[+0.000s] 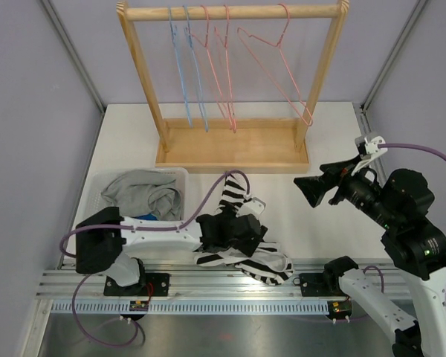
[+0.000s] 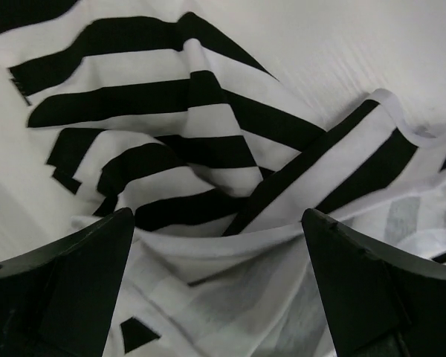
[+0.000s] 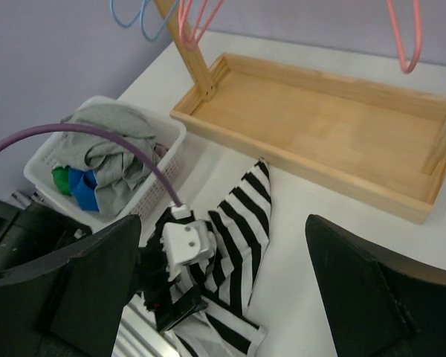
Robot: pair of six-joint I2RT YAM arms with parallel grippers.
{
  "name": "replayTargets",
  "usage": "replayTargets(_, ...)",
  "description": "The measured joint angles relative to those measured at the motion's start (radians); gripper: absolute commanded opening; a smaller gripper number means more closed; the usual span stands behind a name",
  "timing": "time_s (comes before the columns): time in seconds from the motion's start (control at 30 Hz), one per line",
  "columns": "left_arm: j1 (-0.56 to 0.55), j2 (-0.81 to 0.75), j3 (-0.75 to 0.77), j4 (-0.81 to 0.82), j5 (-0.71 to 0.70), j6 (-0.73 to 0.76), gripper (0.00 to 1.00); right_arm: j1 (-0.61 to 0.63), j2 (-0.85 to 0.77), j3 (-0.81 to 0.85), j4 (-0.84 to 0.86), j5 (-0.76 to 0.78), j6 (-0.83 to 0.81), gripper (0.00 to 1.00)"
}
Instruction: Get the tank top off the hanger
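Note:
The black-and-white striped tank top (image 1: 233,195) lies crumpled on the table near the front edge, off any hanger. My left gripper (image 1: 238,239) hovers right over it with its jaws wide open. In the left wrist view the striped cloth (image 2: 171,111) fills the space between and beyond the left gripper (image 2: 217,227), and nothing is pinched. My right gripper (image 1: 306,190) is raised at the right, open and empty. Its wrist view looks down past the right gripper (image 3: 223,223) onto the tank top (image 3: 249,212). A bare pink hanger (image 1: 275,80) hangs tilted on the rack.
A wooden rack (image 1: 230,152) stands at the back with several blue and pink wire hangers on its rail, all bare. A white basket (image 1: 98,186) with grey and blue clothes sits at the left, next to the left arm. A metal rail runs along the front edge.

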Motion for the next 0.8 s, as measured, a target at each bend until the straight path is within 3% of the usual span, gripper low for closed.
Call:
replayTargets(0.07, 0.0, 0.076, 0.011, 0.026, 0.011, -0.002, 0.96, 0.0, -0.018, -0.021, -0.03, -0.015, 0.001, 0.99)
replayTargets(0.13, 0.0, 0.143, 0.011, 0.047, 0.032, -0.009, 0.79, 0.0, -0.035, -0.037, -0.047, -0.024, 0.003, 1.0)
replayTargets(0.17, 0.0, 0.172, 0.011, 0.057, 0.041, -0.019, 0.66, 0.0, -0.045, -0.043, -0.053, -0.032, 0.005, 1.0)
replayTargets(0.2, 0.0, 0.198, 0.01, 0.069, 0.05, -0.028, 0.35, 0.0, -0.053, -0.049, -0.056, -0.039, 0.006, 0.99)
replayTargets(0.27, 0.0, 0.221, 0.012, 0.106, 0.072, -0.05, 0.09, 0.0, -0.074, -0.058, -0.066, -0.061, 0.011, 1.0)
replayTargets(0.3, -0.002, 0.222, 0.013, 0.116, 0.076, -0.059, 0.0, 0.0, -0.081, -0.059, -0.071, -0.069, 0.013, 1.0)
replayTargets(0.5, -0.004, 0.156, -0.003, 0.043, 0.033, -0.101, 0.0, 0.0, -0.102, -0.058, -0.07, -0.101, 0.015, 1.0)
replayTargets(0.67, -0.005, -0.089, 0.008, -0.164, -0.13, -0.15, 0.0, 0.0, -0.106, -0.058, -0.069, -0.113, 0.015, 1.0)
replayTargets(0.8, 0.004, -0.248, 0.107, -0.344, -0.288, -0.195, 0.0, 0.0, -0.106, -0.058, -0.067, -0.118, 0.016, 1.0)
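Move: The striped tank top lies spread under the left hand's open fingers, its middle about 7 cm below, some 3 cm to the left and 2 cm back. The white basket with the other tops is about 34 cm to the left and 6 cm ahead; the rack's wooden base is some 22 cm ahead and 8 cm left. From the right hand, the tank top lies about 14 cm left, 8 cm back and 38 cm below. Down about 6 cm and slightly to the right goes the left hand, shutting its wide-open fingers to pinch a bunch of the tank top near the table. It then lifts quickly, some 15 cm, swinging about 9 cm left and a little forward towards the basket, the wrist turning counter-clockwise. The empty right hand eases back about 4 cm and down slightly, staying open. ##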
